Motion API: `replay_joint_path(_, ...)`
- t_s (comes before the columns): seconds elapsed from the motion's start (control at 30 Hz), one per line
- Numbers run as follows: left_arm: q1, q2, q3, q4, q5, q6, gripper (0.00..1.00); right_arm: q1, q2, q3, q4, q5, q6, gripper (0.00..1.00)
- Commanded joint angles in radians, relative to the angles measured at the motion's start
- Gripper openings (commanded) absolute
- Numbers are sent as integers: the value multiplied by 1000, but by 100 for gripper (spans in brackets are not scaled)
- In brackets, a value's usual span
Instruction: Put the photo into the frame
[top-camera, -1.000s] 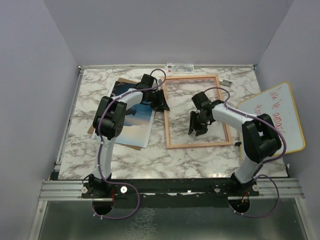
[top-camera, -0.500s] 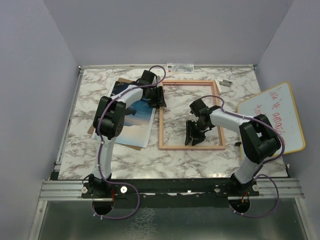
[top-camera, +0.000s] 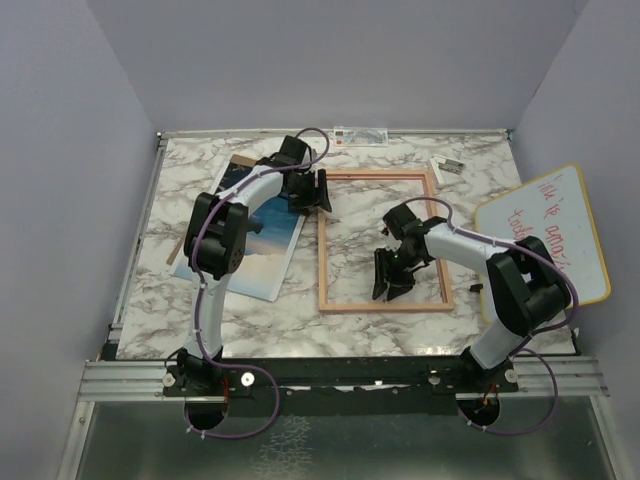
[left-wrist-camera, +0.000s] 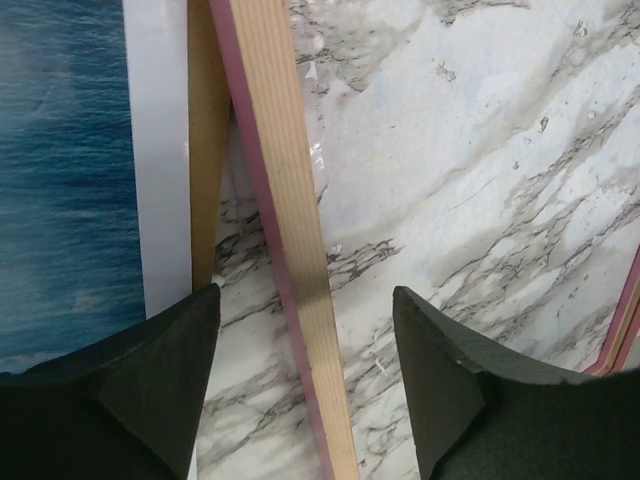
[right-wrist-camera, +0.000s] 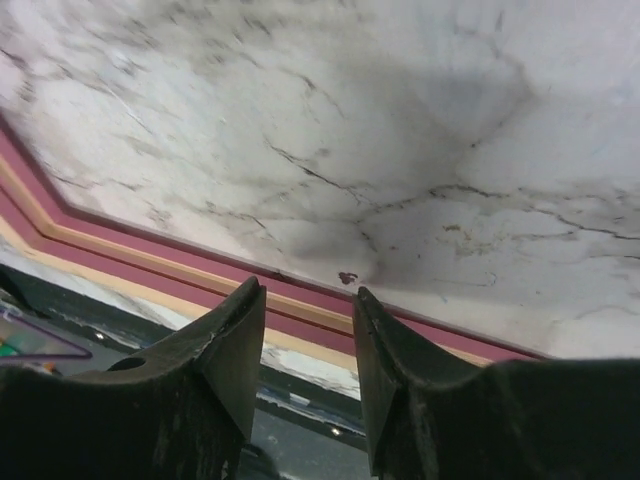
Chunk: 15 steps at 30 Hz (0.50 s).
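The frame (top-camera: 324, 250) lies flat on the marble table, wood back up, with pink showing along its edges. In the left wrist view its left rail (left-wrist-camera: 285, 200) runs between the jaws of my left gripper (left-wrist-camera: 305, 340), which stand open and clear of it; seen from above, my left gripper (top-camera: 320, 190) sits at the frame's far left corner. The photo (top-camera: 268, 250), sea and pale sky, lies left of the frame, and its white border and blue water (left-wrist-camera: 60, 180) fill the left edge. My right gripper (top-camera: 388, 285) hovers over the near rail (right-wrist-camera: 130, 255), open with nothing held (right-wrist-camera: 308, 300).
A brown backing board (top-camera: 176, 250) peeks out under the photo, and a strip of it (left-wrist-camera: 207, 150) shows beside the frame rail. A whiteboard with red writing (top-camera: 555, 235) leans at the right edge. A small clip (top-camera: 447, 166) lies at the back right.
The frame slid left and toward me and squared up. My left gripper opened and let go of its rail. The right gripper moved nearer with the frame. The photo and board tilted.
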Motion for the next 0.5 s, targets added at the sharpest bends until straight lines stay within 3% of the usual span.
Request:
replay_joint_path(0.0, 56, -127, 6, -54, -5, 39, 75, 7, -47, 112, 16, 115, 48, 45)
replay_joint_path(0.13, 103, -200, -7, -70, 2, 70, 87, 7, -10, 249, 107, 150, 89, 47)
replay_joint_path(0.3, 176, -246, -11, -113, -161, 141, 98, 7, 120, 414, 231, 56, 144, 48)
replay_joint_path(0.47, 267, -228, -8, -132, -315, 177, 99, 15, 255, 534, 344, -63, 220, 48)
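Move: The photo's middle lies about 17 cm left of the left hand, 7 cm back and some 3 cm below. The frame's left bar runs right under that hand, and the frame's middle is about 16 cm right of it and 10 cm back. From the right hand the photo is about 35 cm left, 15 cm ahead and a little below; the frame's middle is about 12 cm ahead and 2 cm left, its near bar some 4 cm back. Lift the left gripper clear of the frame's left bar and swing it about 13 cm left, rising 10 cm and easing forward, over the far part of the photo, spreading its fingers fully and tipping them forward. At once send the right gripper some 17 cm forward, up and left across the frame's open middle towards the photo, still half open, its fingertips tilting forward and left about 30 degrees. ##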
